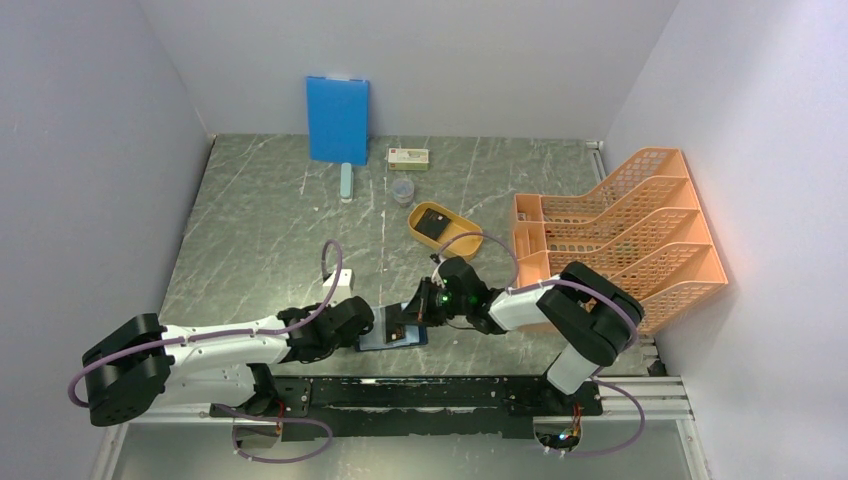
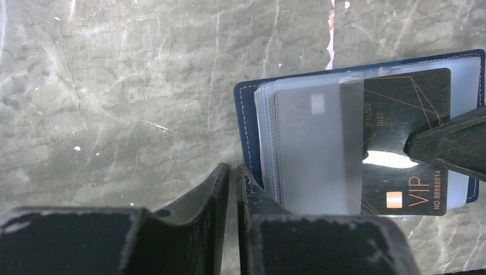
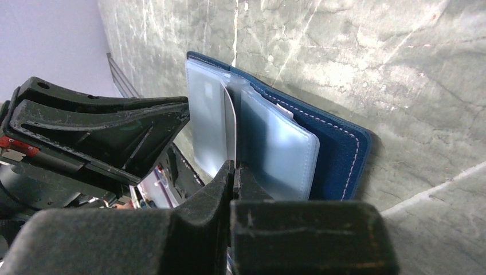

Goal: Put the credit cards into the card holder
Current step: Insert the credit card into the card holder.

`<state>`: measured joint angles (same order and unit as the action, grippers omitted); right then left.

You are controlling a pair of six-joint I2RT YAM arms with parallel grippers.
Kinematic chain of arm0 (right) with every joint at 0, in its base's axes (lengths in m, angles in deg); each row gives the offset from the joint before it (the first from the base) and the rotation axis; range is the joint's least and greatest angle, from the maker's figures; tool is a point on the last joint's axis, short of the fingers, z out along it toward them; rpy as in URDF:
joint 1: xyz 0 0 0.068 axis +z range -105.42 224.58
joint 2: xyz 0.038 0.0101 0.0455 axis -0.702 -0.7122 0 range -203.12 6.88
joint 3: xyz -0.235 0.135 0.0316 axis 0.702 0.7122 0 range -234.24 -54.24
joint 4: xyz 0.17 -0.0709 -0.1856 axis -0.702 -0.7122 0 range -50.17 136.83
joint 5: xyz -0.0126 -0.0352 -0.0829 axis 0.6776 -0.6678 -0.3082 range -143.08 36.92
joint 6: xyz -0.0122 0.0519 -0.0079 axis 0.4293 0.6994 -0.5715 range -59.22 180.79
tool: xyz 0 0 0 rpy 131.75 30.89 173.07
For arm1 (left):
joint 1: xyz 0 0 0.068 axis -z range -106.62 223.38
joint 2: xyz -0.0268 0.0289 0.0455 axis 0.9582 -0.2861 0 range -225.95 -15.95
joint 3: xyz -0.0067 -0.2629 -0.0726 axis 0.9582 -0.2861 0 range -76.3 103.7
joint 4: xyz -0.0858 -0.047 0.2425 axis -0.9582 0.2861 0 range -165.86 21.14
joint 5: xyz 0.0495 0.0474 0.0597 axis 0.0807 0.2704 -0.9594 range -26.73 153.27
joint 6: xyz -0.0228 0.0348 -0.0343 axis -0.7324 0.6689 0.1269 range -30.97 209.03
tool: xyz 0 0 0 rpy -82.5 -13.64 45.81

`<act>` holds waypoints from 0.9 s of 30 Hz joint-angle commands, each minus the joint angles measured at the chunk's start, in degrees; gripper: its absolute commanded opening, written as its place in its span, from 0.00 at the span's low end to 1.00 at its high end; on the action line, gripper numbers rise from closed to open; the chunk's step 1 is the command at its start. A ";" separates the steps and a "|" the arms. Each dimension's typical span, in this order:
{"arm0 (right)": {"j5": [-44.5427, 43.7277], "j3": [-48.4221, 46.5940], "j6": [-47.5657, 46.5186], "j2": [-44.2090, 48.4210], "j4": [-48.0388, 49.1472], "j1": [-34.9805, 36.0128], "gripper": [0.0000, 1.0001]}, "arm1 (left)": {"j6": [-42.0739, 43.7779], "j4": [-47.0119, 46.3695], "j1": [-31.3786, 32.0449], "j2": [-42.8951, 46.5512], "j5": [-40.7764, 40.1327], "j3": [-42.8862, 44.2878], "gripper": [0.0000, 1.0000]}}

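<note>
The card holder (image 1: 392, 335) lies open on the table near the front edge, navy cover (image 2: 247, 114) down and clear sleeves up. A black credit card (image 2: 401, 109) with VIP lettering sits partly inside a sleeve. My right gripper (image 3: 235, 166) is shut on that card, which shows edge-on (image 3: 230, 123) beside the blue cover (image 3: 338, 149). My left gripper (image 2: 233, 172) is slightly open with nothing between its fingers, and one fingertip rests at the holder's left edge. In the top view the left gripper (image 1: 368, 325) and right gripper (image 1: 418, 308) flank the holder.
A yellow-orange oval tray (image 1: 462, 245) behind holds another dark card (image 1: 432, 222). An orange file rack (image 1: 620, 230) stands at the right. A blue board (image 1: 337, 118) leans on the back wall. Near it are a small box (image 1: 408, 157) and a clear cup (image 1: 402, 190).
</note>
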<state>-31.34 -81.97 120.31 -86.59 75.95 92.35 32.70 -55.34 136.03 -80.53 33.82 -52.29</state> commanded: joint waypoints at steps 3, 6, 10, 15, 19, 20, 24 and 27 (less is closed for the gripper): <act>-4.00 2.85 4.16 -1.99 2.59 1.47 0.00 | -0.70 -2.66 -0.25 -1.58 5.40 -2.37 0.17; -5.18 3.22 5.71 -2.30 3.90 2.33 0.00 | -0.79 -2.84 -0.25 -1.49 5.65 -2.59 0.17; -6.30 2.38 6.68 -3.04 3.54 3.47 0.00 | -0.88 -3.29 -0.25 -1.19 6.11 -2.98 0.16; -7.16 1.00 7.00 -3.73 2.25 4.74 0.00 | -0.92 -3.51 -0.23 -1.01 6.43 -3.26 0.17; -7.55 0.64 6.26 -1.82 -0.25 4.97 0.00 | -0.88 -3.06 -0.25 -0.35 6.11 -3.49 0.16; -7.78 0.58 5.96 -1.03 -1.24 5.01 0.00 | -0.88 -2.85 -0.25 -0.11 6.01 -3.44 0.17; -8.91 -0.01 4.80 1.79 -5.44 5.13 0.14 | -0.88 -2.89 -0.22 0.66 5.92 -3.61 0.17; -9.34 -0.45 4.31 3.12 -7.59 5.11 0.32 | -0.64 -3.27 -0.25 0.64 5.99 -3.60 0.17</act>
<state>-38.53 -81.53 126.45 -85.35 74.75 96.99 32.63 -59.06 135.77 -79.33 35.13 -53.95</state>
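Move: The card pinched in the right gripper already has its leading edge inside the holder's clear pocket. The pocket's middle lies about 6 cm left of that hand, level fore and aft and 1 cm below. The yellow tray stands some 20 cm ahead and 9 cm right of it, and the plastic cup 28 cm straight ahead, both about 1 cm below it. From the left gripper, at the holder's left edge, the same pocket is about 4 cm right and 1 cm ahead. Push the right gripper left by about 1.5 cm, easing back nearly 1 cm and turning a touch clockwise, to slide the pinched card deeper under the clear pocket. Then open the fingers about a quarter around the card and draw right a little. Keep the left fingertips against the holder's left edge, shifting them right just under 1 cm. ##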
